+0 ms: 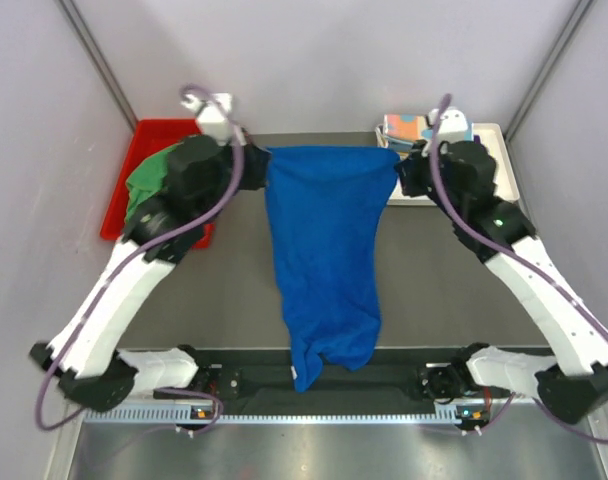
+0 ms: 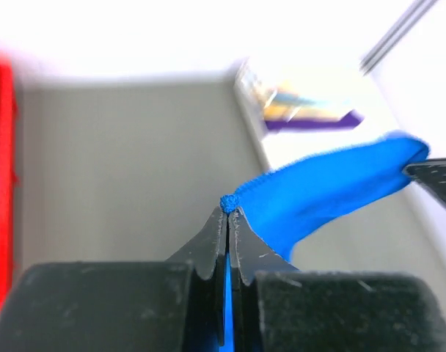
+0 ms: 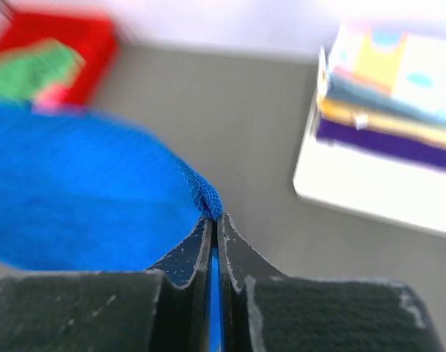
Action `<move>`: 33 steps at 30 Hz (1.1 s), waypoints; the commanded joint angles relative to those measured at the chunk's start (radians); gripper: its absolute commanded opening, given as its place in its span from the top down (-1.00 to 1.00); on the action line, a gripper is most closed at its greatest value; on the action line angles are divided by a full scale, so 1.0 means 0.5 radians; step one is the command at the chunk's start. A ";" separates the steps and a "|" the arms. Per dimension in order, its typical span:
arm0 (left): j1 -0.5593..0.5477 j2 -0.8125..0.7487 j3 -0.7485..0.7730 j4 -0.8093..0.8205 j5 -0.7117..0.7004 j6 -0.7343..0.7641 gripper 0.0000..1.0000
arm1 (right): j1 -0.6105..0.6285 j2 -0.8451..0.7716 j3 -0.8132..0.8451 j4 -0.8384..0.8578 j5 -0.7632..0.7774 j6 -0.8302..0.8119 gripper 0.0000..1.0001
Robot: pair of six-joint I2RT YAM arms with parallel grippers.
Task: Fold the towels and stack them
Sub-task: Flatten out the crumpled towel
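Observation:
A royal blue towel (image 1: 327, 250) hangs stretched between my two grippers above the table, its lower end trailing down to the arm bases. My left gripper (image 1: 256, 165) is shut on its left top corner (image 2: 229, 203), cloth showing between the closed jaws. My right gripper (image 1: 402, 172) is shut on the right top corner (image 3: 210, 202). A green towel (image 1: 149, 172) lies in the red bin (image 1: 119, 215). Several folded towels (image 3: 388, 103) are stacked on the white tray (image 1: 494, 150); the top one is orange-pink with teal dots.
The grey table top (image 1: 234, 290) lies between the red bin at the back left and the white tray at the back right. Pale walls enclose the space on three sides. The arm bases and a metal rail (image 1: 314, 410) run along the near edge.

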 commanded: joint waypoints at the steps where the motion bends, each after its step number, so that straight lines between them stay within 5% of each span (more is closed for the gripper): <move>1: -0.005 -0.222 0.087 -0.050 0.090 0.108 1.00 | 0.079 -0.253 0.216 -0.120 0.037 -0.078 0.99; 11: -0.002 -0.582 0.455 -0.130 0.633 0.243 1.00 | 0.177 -0.600 0.722 -0.307 -0.224 -0.054 1.00; 15: -0.002 -0.606 0.529 -0.139 0.649 0.231 1.00 | 0.177 -0.591 0.845 -0.347 -0.325 -0.020 1.00; 33: -0.002 -0.376 0.593 0.094 -0.143 0.311 1.00 | 0.177 -0.330 0.867 -0.145 -0.105 -0.176 1.00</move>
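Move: Both hands already pinch the top corners of the blue towel, about 20 cm apart and high over the table. Its middle hangs some 10 cm back, 9 cm right and 24 cm below the left hand; from the right hand, 11 cm back, 11 cm left and 18 cm down. The red bin lies 19 cm ahead and 27 cm left of the left hand; the folded stack, 25 cm ahead and 11 cm right of the right hand. Up and back together, quickly, both hands haul the blue towel's top edge: the left about 15 cm back and 17 cm up, the right a little farther each way, fingers tipping upward. Both then swing forward again and sink a little, the left ending farther left so the hands stand wider apart, fingers still shut on the corners. ##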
